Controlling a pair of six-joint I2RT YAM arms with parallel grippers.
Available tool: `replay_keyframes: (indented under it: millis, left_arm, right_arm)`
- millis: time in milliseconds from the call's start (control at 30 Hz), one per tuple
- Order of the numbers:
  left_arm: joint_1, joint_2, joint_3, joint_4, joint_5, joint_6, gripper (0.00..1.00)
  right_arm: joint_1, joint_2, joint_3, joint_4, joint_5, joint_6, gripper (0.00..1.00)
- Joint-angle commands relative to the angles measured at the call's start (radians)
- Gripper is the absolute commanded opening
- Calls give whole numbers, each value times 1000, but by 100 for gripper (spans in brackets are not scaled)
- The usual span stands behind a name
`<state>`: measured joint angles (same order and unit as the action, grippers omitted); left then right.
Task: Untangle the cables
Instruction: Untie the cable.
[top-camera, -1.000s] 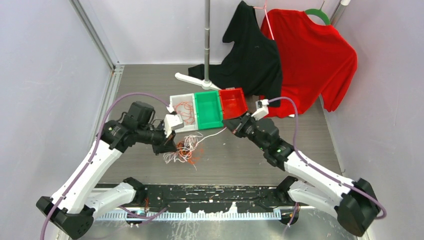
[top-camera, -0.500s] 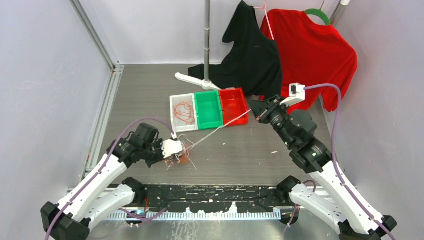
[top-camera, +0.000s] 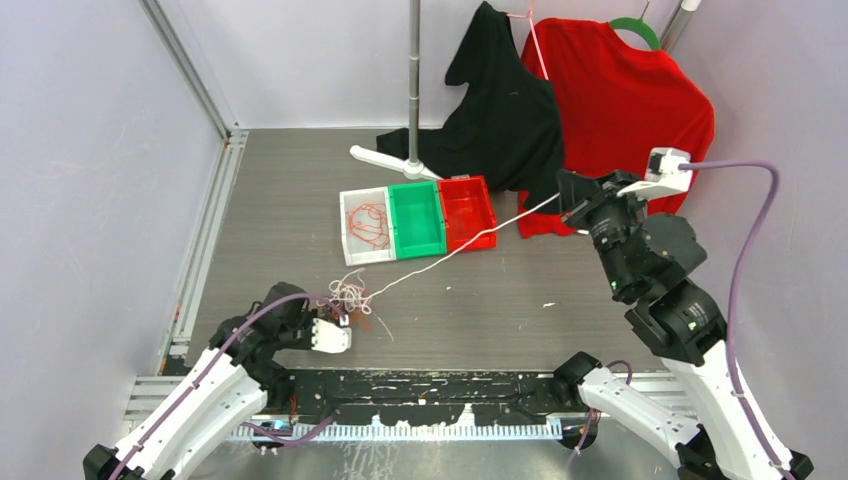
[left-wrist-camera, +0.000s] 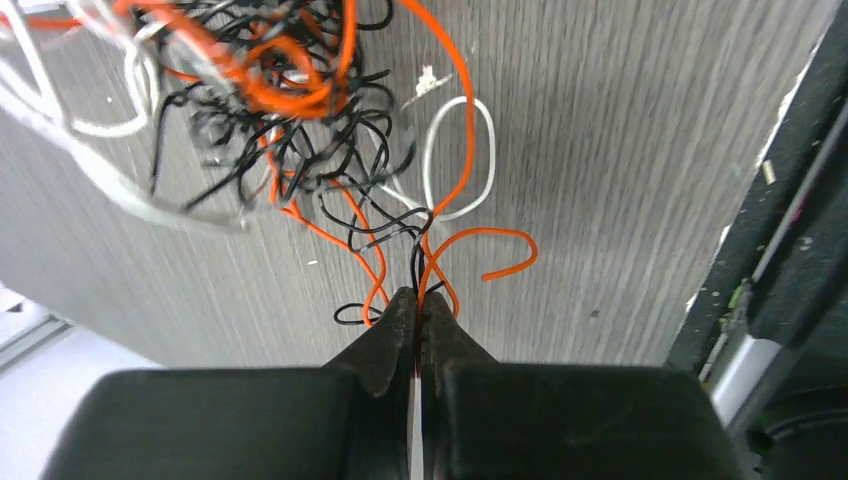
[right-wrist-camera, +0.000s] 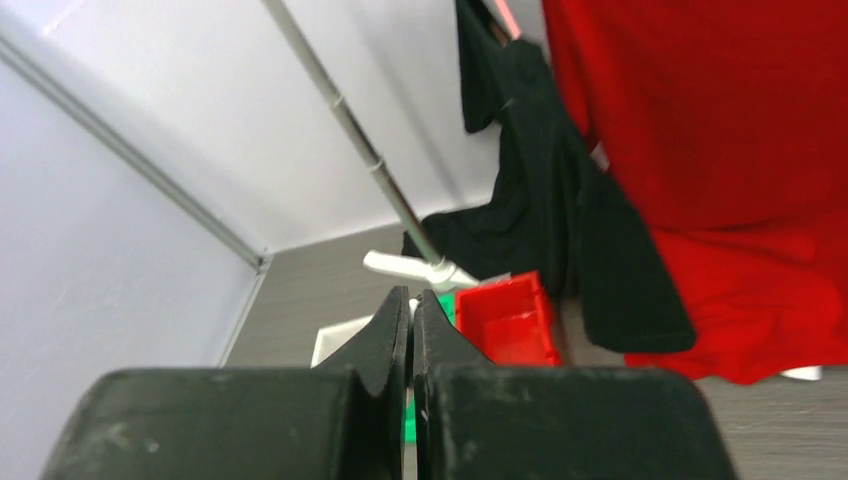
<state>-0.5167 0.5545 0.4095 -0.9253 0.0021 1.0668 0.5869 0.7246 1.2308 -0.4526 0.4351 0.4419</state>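
The cables form a tangle (top-camera: 352, 297) of orange-red, white and black wire on the table, near left. My left gripper (top-camera: 344, 318) sits low at the tangle's near side. In the left wrist view it (left-wrist-camera: 418, 300) is shut on an orange strand (left-wrist-camera: 455, 110) and a black strand that lead up into the knot (left-wrist-camera: 270, 110). One white cable (top-camera: 450, 252) runs taut from the tangle up to my right gripper (top-camera: 566, 192), which is raised at the right. In its wrist view the right gripper (right-wrist-camera: 411, 297) is shut, with a sliver of white between the tips.
Three joined bins stand mid-table: a white bin (top-camera: 343, 225) with orange cables in it, a green bin (top-camera: 418, 220) and a red bin (top-camera: 468, 210). Behind them are a stand pole (top-camera: 414, 80), a black shirt (top-camera: 505, 110) and a red shirt (top-camera: 620, 110). A black rail (top-camera: 420, 385) lines the near edge.
My right gripper rose and swung right, drawing the white cable out into a long taut line. My left gripper moved down toward the near left.
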Motion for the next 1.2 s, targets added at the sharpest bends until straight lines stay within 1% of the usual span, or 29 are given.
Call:
replay_keyframes:
  millis: [0,100,367,467,500,533,567,600,633,667,700,767,833,933,1033,1167]
  left_arm:
    - [1,-36,-36,20,-97,141,0]
    - [1,-33,-62,29,-147,161,0]
    - [1,-1,-36,16,-145,124,0]
    - [1,5,-17,14,-151,120,0]
    - [1,11,0,-10,-138,113,6]
    - [1,22,34,-35,-107,85,26]
    - [1,34,80,-67,-62,42,53]
    - [1,50,128,-100,-18,-2,69]
    - [1,68,199,-129,36,-41,77]
    - [1,89,258,-156,92,-83,81]
    - [1,109,312,-180,147,-136,83]
    - [1,159,427,-245,275,-190,84]
    - [1,194,522,-289,364,-227,85]
    - [1,237,637,-295,468,-289,85]
    - [1,266,709,-169,504,-439,84]
    - [1,297,751,68,537,-660,83]
  right_arm:
    - [-6,35,127,-20,170,-95,1]
    - [-5,54,182,-26,246,-147,1]
    - [-5,77,295,-17,409,-239,1]
    - [-5,83,337,-10,440,-277,1]
    - [-5,92,358,-26,435,-276,1]
    - [-4,105,382,-52,401,-261,1]
    - [-6,119,399,-78,349,-220,1]
    - [-5,133,406,-100,290,-179,1]
    - [-5,145,403,-120,228,-136,1]
    - [-6,157,391,-127,156,-91,1]
    - [-5,164,369,-121,82,-49,1]
    - [-5,175,303,-76,-83,23,1]
    - [-4,181,249,-12,-273,95,1]
    - [-5,198,203,101,-458,192,1]
    - [-5,230,220,173,-564,265,1]
    - [-4,263,247,308,-654,387,1]
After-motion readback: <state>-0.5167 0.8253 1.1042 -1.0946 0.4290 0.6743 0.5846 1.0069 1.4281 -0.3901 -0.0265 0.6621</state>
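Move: The left hand grips strands of the cable tangle, whose bulk lies about 10 cm right and 5 cm ahead, roughly level; the white bin is some 13 cm right, 20 cm ahead, slightly lower. The right hand holds the taut white cable, with the tangle about 37 cm left, 5 cm back and 38 cm below; the red bin lies some 10 cm left, 12 cm ahead, 41 cm below. Hands pull the cables apart, left lets go and rises 20 cm, right keeps grip, swinging some 20 cm left. ##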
